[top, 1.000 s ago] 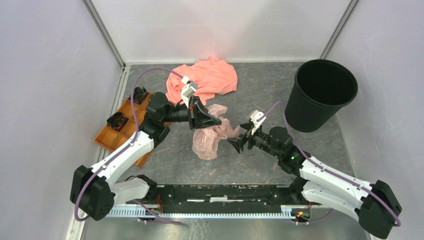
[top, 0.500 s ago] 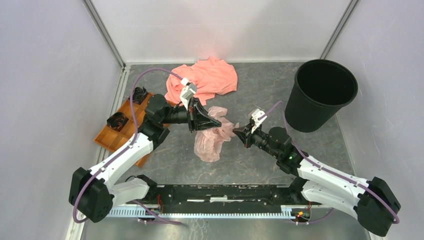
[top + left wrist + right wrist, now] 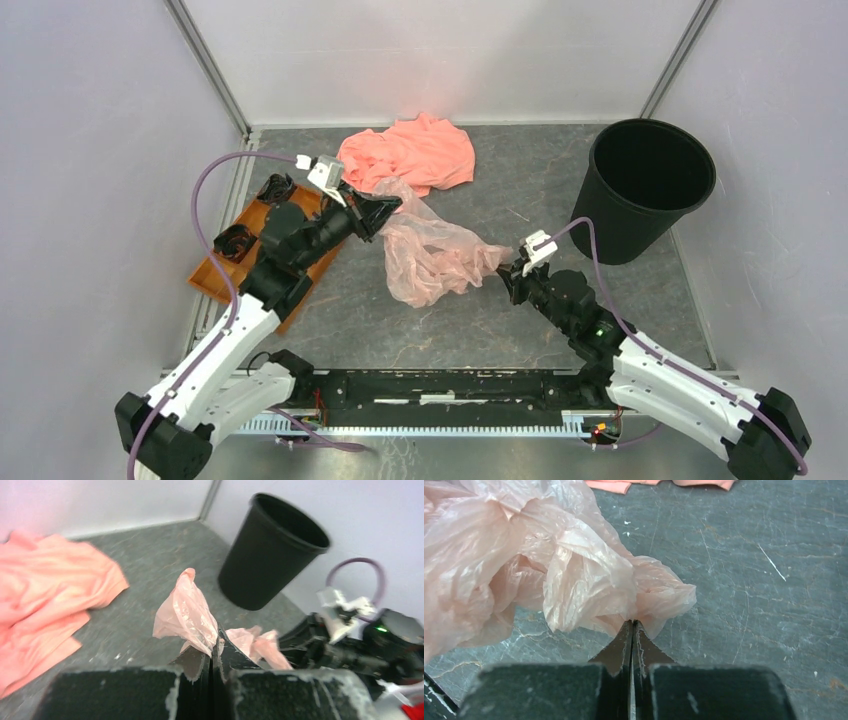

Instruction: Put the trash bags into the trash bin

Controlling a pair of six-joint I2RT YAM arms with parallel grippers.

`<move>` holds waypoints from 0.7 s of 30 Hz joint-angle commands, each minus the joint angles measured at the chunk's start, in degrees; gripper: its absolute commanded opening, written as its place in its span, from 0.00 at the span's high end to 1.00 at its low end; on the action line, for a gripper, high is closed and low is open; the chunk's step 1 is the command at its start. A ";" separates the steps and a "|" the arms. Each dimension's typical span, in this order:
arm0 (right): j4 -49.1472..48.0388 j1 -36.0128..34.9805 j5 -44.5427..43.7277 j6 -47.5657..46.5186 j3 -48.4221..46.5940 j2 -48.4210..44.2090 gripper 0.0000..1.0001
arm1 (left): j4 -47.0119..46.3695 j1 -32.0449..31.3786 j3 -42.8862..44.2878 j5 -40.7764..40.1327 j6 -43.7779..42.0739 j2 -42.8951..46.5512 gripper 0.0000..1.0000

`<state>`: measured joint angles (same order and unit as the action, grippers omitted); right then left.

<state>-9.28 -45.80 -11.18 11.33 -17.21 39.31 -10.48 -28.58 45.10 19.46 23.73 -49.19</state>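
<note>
The pale pink trash bag [image 3: 432,255] is stretched out over the table between my two grippers. My left gripper [image 3: 390,204] is shut on its far left end, beside the salmon cloth. In the left wrist view the film [image 3: 186,611] bunches out of that gripper's [image 3: 215,639] closed tips. My right gripper [image 3: 507,270] is shut on the bag's right end. The right wrist view shows crumpled film [image 3: 554,565] pinched at the closed tips of the right gripper [image 3: 632,623]. The black trash bin [image 3: 628,228] stands upright at the far right, apart from both grippers, and also shows as the bin [image 3: 270,555] in the left wrist view.
A salmon-orange cloth [image 3: 420,152] lies at the back, just behind the left gripper. An orange compartment tray [image 3: 206,272] with black parts sits at the left edge under the left arm. Walls and frame posts close in the back and sides.
The right gripper has shut on the bag's right end and shifted right. The left arm pulled back and to the left with its end, drawing the bag out long.
</note>
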 commanded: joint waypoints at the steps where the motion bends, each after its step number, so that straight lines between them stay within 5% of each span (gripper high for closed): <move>1: 3.04 -0.16 -2.42 0.30 -1.08 -1.76 1.00 | 7.48 0.25 2.07 -12.36 -4.17 -3.85 0.98; 6: 4.84 -0.15 -5.45 0.18 -0.72 -5.06 1.00 | 20.09 0.75 7.71 -28.29 -3.58 -10.07 0.98; 11: 5.50 -0.12 -4.40 1.03 -0.19 -6.17 1.00 | 23.14 2.07 9.31 -30.31 -2.25 -13.76 0.87; 13: 5.12 -0.16 -2.58 0.98 -0.29 -5.79 1.00 | 24.25 2.41 10.27 -29.23 -2.46 -15.20 0.71; 17: 4.43 -0.15 1.85 0.56 -1.15 -3.98 1.00 | 24.30 2.67 10.95 -23.73 -3.55 -16.35 0.24; 21: 4.25 -0.17 3.38 0.15 -1.96 -2.69 0.99 | 19.34 2.69 9.04 -13.68 -4.62 -14.38 0.01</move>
<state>-3.73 -45.80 -10.28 11.73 -17.21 36.07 13.61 -26.04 53.56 -3.95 21.32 -65.52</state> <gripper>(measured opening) 0.010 0.945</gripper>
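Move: Both grippers already pinch the trash bag: its baggy middle sags some 22 cm below the left hand, about 6 cm to the right and 3 cm back. From that hand the pink cloth's middle lies about 28 cm ahead, 2 cm right and the wooden tray's 28 cm left, 4 cm ahead, both some 32 cm lower. The right hand has the bag's middle 12 cm left, 2 cm ahead and slightly below, and the bin 13 cm ahead, 25 cm right, its middle about level. The left hand, at first still pinching the bag's upper corner, sweeps some 12 cm down, about 8 cm forward and 6 cm left towards the pink cloth's near edge, its fingers swinging counter-clockwise and tipping down about 25 degrees each; late in the sweep they open from shut to nearly full width and let go of the corner. The right hand keeps its pinch on the bag's right-hand end, drifting barely 2 cm to the right and mostly back again. ##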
